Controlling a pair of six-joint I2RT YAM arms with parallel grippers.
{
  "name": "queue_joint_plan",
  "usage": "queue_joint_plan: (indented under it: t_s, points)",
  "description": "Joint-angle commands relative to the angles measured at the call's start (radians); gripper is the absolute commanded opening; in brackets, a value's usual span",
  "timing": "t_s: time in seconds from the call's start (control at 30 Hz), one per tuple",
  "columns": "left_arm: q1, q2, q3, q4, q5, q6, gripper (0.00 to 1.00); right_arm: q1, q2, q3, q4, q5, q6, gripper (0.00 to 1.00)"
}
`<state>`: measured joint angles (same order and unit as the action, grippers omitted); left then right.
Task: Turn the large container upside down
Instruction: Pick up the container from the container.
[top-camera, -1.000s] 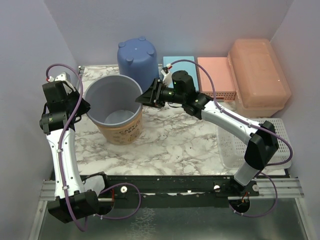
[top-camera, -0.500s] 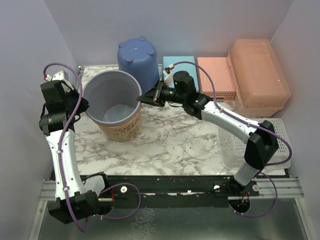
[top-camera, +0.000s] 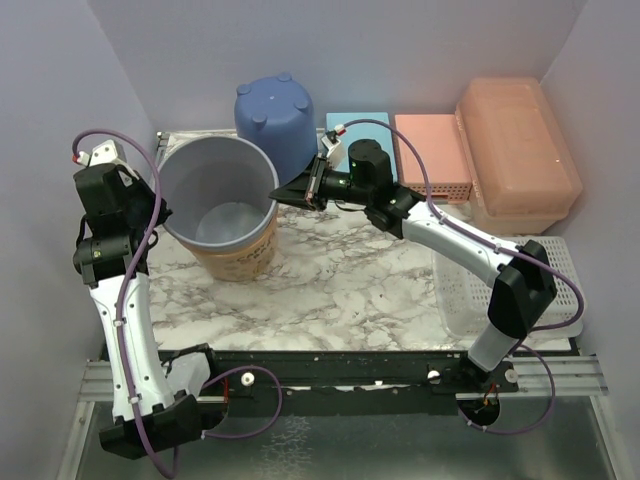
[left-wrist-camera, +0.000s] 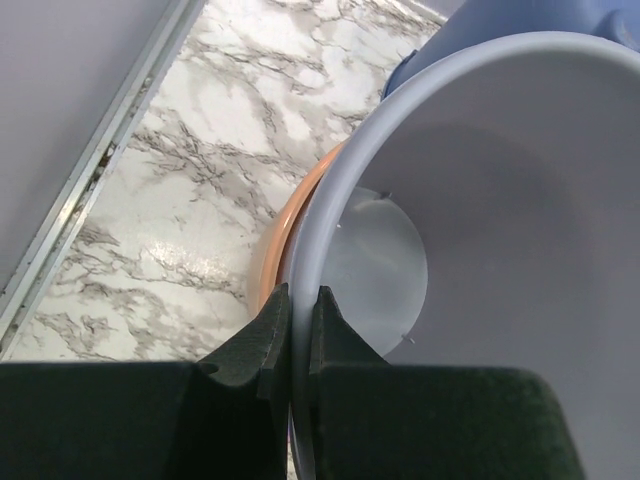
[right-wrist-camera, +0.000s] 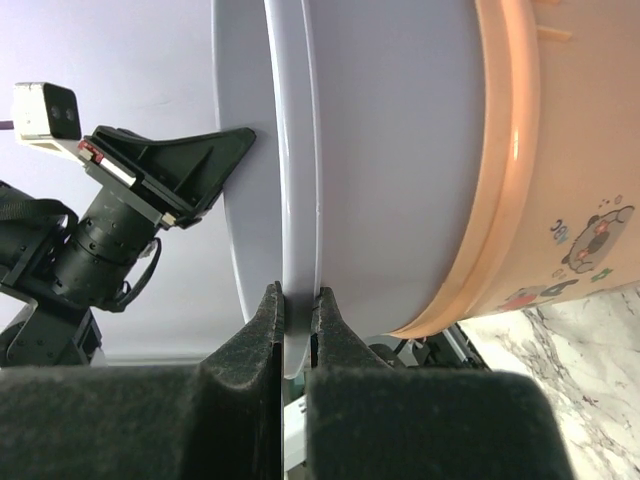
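Note:
A peach-orange lidded box stands at the back right corner, and neither gripper touches it. Both grippers hold the large container, a lavender round bucket (top-camera: 215, 190) that is nested in an orange bucket (top-camera: 240, 262). My left gripper (top-camera: 160, 205) is shut on the lavender rim's left side; the left wrist view shows its jaws (left-wrist-camera: 298, 300) pinching the thin rim (left-wrist-camera: 330, 200). My right gripper (top-camera: 278, 195) is shut on the rim's right side, and its jaws (right-wrist-camera: 298, 295) clamp the rim edge (right-wrist-camera: 295, 150). The orange bucket's wall (right-wrist-camera: 520, 200) shows beside it.
A dark blue bucket (top-camera: 275, 118) stands upside down behind the lavender one. A light blue box (top-camera: 358, 125) and a pink perforated basket (top-camera: 432, 155) line the back. A white basket (top-camera: 500, 290) sits at the right edge under the right arm. Walls close in on three sides.
My right gripper's jaws closed on the lavender bucket's rim. The nested buckets shifted slightly back and left, and my left arm rose with them.

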<state>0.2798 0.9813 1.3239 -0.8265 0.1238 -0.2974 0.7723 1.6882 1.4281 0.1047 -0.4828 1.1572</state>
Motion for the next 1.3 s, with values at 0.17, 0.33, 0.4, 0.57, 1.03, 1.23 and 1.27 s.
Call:
queue_joint_plan:
  t_s: [0.17,0.33,0.4,0.57,1.03,1.23,1.27]
  points:
    - [-0.013,-0.055,0.063,0.080,-0.071,-0.075,0.00,0.031,0.048,0.122,0.059,-0.180,-0.047,0.00]
    - [-0.014,-0.090,0.070,0.124,-0.143,-0.107,0.00,0.031,0.078,0.167,0.071,-0.248,-0.058,0.01]
    - [-0.014,-0.100,0.078,0.144,-0.158,-0.123,0.00,0.031,0.093,0.200,0.051,-0.274,-0.084,0.01]
    - [-0.013,-0.115,0.101,0.191,-0.211,-0.158,0.00,0.030,0.117,0.271,-0.020,-0.275,-0.141,0.01]
    - [-0.014,-0.133,0.194,0.197,-0.273,-0.174,0.00,0.030,0.115,0.358,-0.102,-0.261,-0.220,0.01]
    - [-0.016,-0.127,0.252,0.197,-0.243,-0.193,0.00,0.031,0.081,0.357,-0.102,-0.257,-0.228,0.01]
    - [-0.017,-0.127,0.255,0.197,-0.237,-0.196,0.00,0.031,0.075,0.354,-0.103,-0.257,-0.230,0.01]
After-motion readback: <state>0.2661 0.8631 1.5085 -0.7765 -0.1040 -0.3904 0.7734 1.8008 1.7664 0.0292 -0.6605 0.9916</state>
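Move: The left gripper already pinches the left rim of the grey container, whose middle lies about 11 cm right of it, 2 cm ahead and 11 cm below; the right gripper holds the right rim, that middle some 10 cm to its left, 2 cm ahead and 11 cm below. The orange container sits round the grey one, its middle about 11 cm left of the right hand, 1 cm ahead and 18 cm down. The upturned blue container stands roughly 17 cm ahead of the right hand, neither left nor right, 17 cm lower. Keep both grippers shut on the grey rim and draw the grey container up out of the orange one, raising the left gripper about 12 cm while easing it back and the right gripper about 8 cm. Let both drift slightly left early on, turning a little counter-clockwise, and pitch the rim's front side up by 15 to 20 degrees. ##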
